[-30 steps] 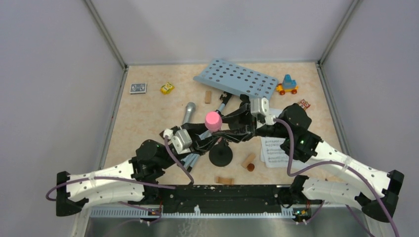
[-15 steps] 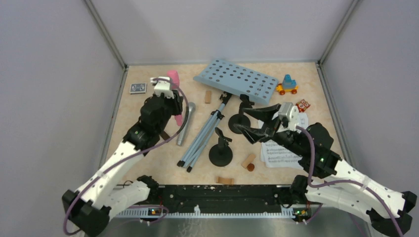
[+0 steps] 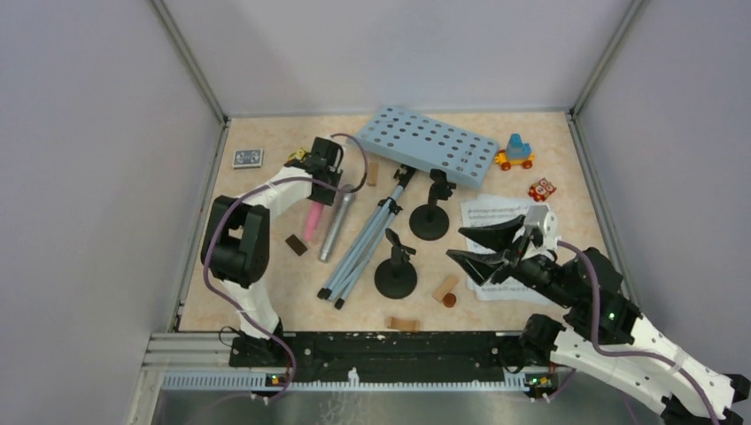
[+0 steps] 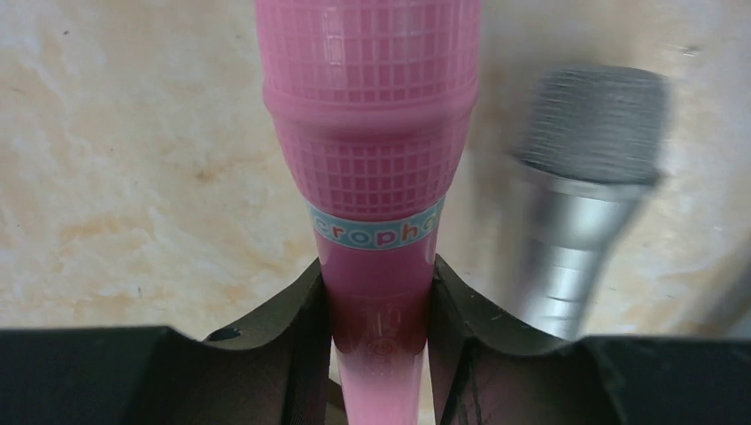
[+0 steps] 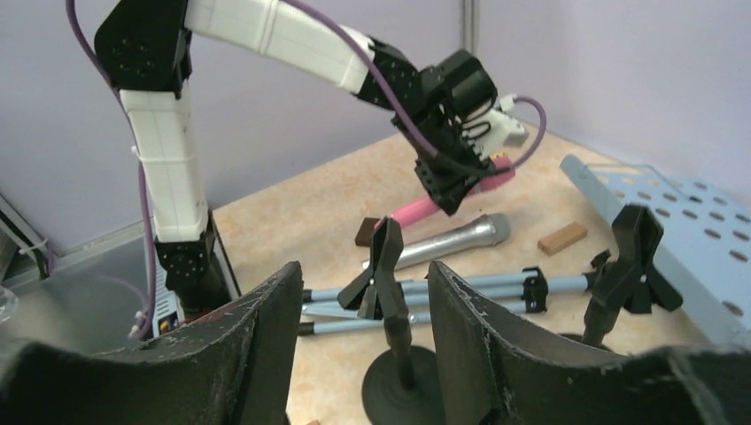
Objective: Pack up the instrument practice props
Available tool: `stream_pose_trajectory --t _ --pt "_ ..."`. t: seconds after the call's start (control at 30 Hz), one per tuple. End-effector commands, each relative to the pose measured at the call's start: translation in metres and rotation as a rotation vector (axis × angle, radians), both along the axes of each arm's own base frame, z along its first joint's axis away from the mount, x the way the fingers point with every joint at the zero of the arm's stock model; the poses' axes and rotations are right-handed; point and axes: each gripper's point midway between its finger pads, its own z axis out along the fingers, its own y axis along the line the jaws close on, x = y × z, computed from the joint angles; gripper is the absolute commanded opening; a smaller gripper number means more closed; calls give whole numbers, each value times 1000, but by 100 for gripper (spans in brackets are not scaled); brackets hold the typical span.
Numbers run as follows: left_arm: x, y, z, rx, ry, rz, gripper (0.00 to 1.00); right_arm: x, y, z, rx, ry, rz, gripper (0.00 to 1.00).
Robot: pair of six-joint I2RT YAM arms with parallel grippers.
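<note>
My left gripper (image 3: pixel 321 181) (image 4: pixel 376 305) is shut on the pink microphone (image 3: pixel 312 219) (image 4: pixel 376 168), gripping its handle low over the table at the left. Right beside it lies the silver microphone (image 3: pixel 335 223) (image 4: pixel 580 168). My right gripper (image 3: pixel 460 244) (image 5: pixel 363 305) hangs open and empty, right of the nearer black mic holder (image 3: pixel 395 270) (image 5: pixel 396 292). The second holder (image 3: pixel 431 214) (image 5: pixel 630 266) stands behind. The pale blue music rack (image 3: pixel 425 142) lies at the back, its tripod legs (image 3: pixel 363 241) stretched toward me. White sheet music (image 3: pixel 490 212) lies under my right arm.
A blue and orange toy vehicle (image 3: pixel 516 152) and a red toy (image 3: pixel 542 189) sit at the back right. Wooden blocks (image 3: pixel 445 288) (image 3: pixel 403 323) lie near the front, another (image 3: pixel 373 172) by the rack. A dark block (image 3: pixel 295 245) and a small card (image 3: pixel 248 158) lie at the left.
My left arm has carried the pink microphone from the centre to the left and lowered it beside the silver one. My right gripper has pulled back to the right and opened.
</note>
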Motion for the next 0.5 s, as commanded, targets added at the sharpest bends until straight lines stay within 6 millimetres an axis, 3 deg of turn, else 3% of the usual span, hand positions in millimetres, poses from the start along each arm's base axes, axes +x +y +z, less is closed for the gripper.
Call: stream_pose_trajectory --t 0.0,0.13,0.33,0.47 --pt "8 21 -4 -45 64 18 4 -4 -6 -29 -24 114 -7 53" --pt "-1 16 -23 -125 154 -6 9 -4 -12 -38 -29 137 -26 53" --pt "-24 -9 -38 -260 224 -81 20 -4 -11 -59 -71 170 -28 53" --pt "-31 -18 -33 -327 207 -93 38 -1 -9 -74 -84 176 -34 54"
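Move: The left hand holds the pink microphone just over its table spot, about 2 cm back and 5 cm below. Beside it lies the silver microphone, its middle some 6 cm back, 3 cm right and 4 cm below; the dark block is about 10 cm back and 7 cm left, the folded tripod roughly 8 cm back and 10 cm right, both about 5 cm below. From the empty right hand the table spot is some 25 cm ahead, 27 cm left and 34 cm below. Still pinching the pink microphone by its handle, the left hand brings it down about 4 cm onto the table beside the silver one, swinging 3–4 cm left and back right on the way and ending 2 cm nearer the base, while the wrist tips the fingers steeper. The open, empty right hand sinks about 6 cm, its fingers dipping some 10 degrees. ##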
